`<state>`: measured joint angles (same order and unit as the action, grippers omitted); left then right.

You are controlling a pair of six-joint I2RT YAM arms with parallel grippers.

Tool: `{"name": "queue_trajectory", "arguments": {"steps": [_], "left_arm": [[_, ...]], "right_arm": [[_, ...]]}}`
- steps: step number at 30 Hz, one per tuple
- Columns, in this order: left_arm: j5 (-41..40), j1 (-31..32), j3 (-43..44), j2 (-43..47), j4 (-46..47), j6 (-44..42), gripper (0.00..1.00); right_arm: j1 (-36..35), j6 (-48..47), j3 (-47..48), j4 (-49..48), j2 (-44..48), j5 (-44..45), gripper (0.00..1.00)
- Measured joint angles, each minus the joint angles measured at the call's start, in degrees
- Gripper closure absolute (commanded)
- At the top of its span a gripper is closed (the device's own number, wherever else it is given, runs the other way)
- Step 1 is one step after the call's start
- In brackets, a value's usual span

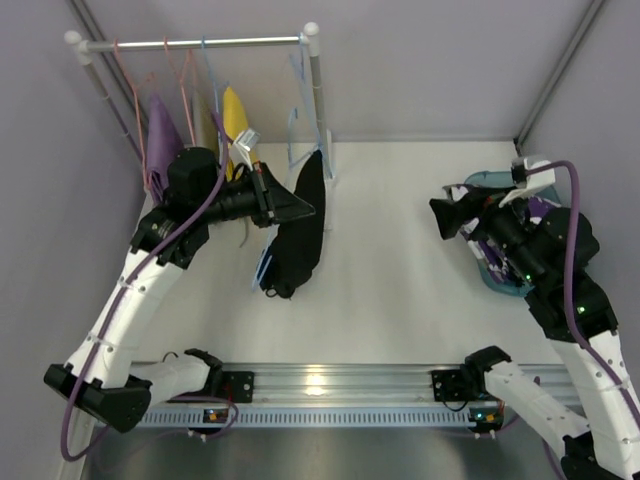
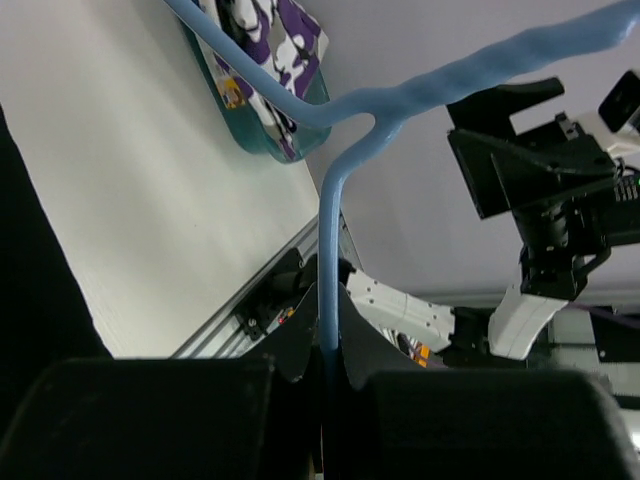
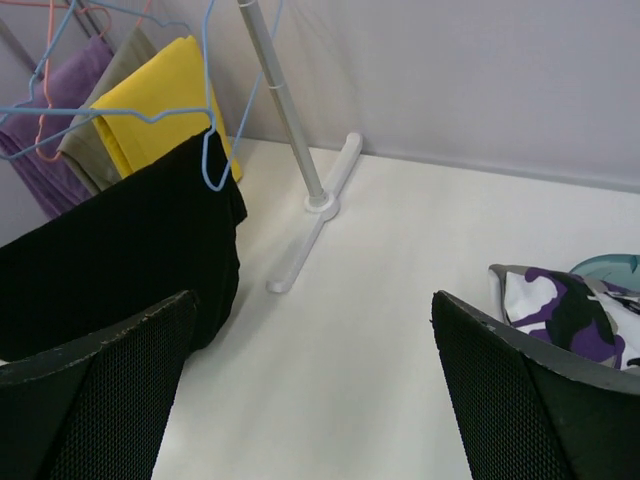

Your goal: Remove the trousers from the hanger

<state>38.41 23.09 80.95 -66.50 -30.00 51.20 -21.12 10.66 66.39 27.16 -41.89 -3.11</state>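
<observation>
The plain black trousers (image 1: 300,235) hang from a light blue hanger (image 2: 330,230), held off the rack above the table. My left gripper (image 1: 297,206) is shut on that hanger's wire (image 2: 328,300); the black cloth fills the left edge of its wrist view (image 2: 30,260). The right wrist view shows the black trousers (image 3: 130,260) draped at the left. The purple, white and dark patterned trousers (image 3: 560,310) lie in a teal basket (image 2: 235,120) at the right. My right gripper (image 1: 442,218) stands open and holds nothing (image 3: 312,300), above the table beside the basket.
A white clothes rack (image 1: 200,43) stands at the back left, its post (image 3: 285,110) and foot (image 3: 305,240) on the table. A yellow garment (image 3: 170,100) and a lilac one (image 3: 60,120) hang on it, with a grey-green one between them and one bare hanger. Grey walls close the back and sides.
</observation>
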Motion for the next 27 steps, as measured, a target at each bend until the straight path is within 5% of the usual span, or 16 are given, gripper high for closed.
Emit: {"name": "queue_trajectory", "arguments": {"steps": [27], "left_arm": [[7.8, 11.8, -5.5, 7.5, -7.3, -11.0, 1.00]], "right_arm": [[0.1, -1.1, 0.0, 4.9, 2.4, 1.9, 0.01]]}}
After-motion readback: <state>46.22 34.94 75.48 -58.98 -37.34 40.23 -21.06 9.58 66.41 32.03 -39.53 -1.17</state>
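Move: My left hand already grips the blue hanger with the black trousers, whose middle hangs some 17 cm below it and 1 cm left, level front to back. The rack's right post stands about 23 cm ahead and 4 cm right; the yellow trousers hang some 17 cm ahead and 17 cm left. From my open right hand the black trousers are about 31 cm to the left, level front to back, and 17 cm lower; the bin lies 12 cm ahead and 18 cm right. With my left fingers shut on the hanger's neck, I carry the black trousers back towards my base about 11 cm, away from the rack, sinking only slightly. On the way I turn that wrist clockwise, some 20 degrees, bringing the far edge of the trousers round towards my open right hand. ##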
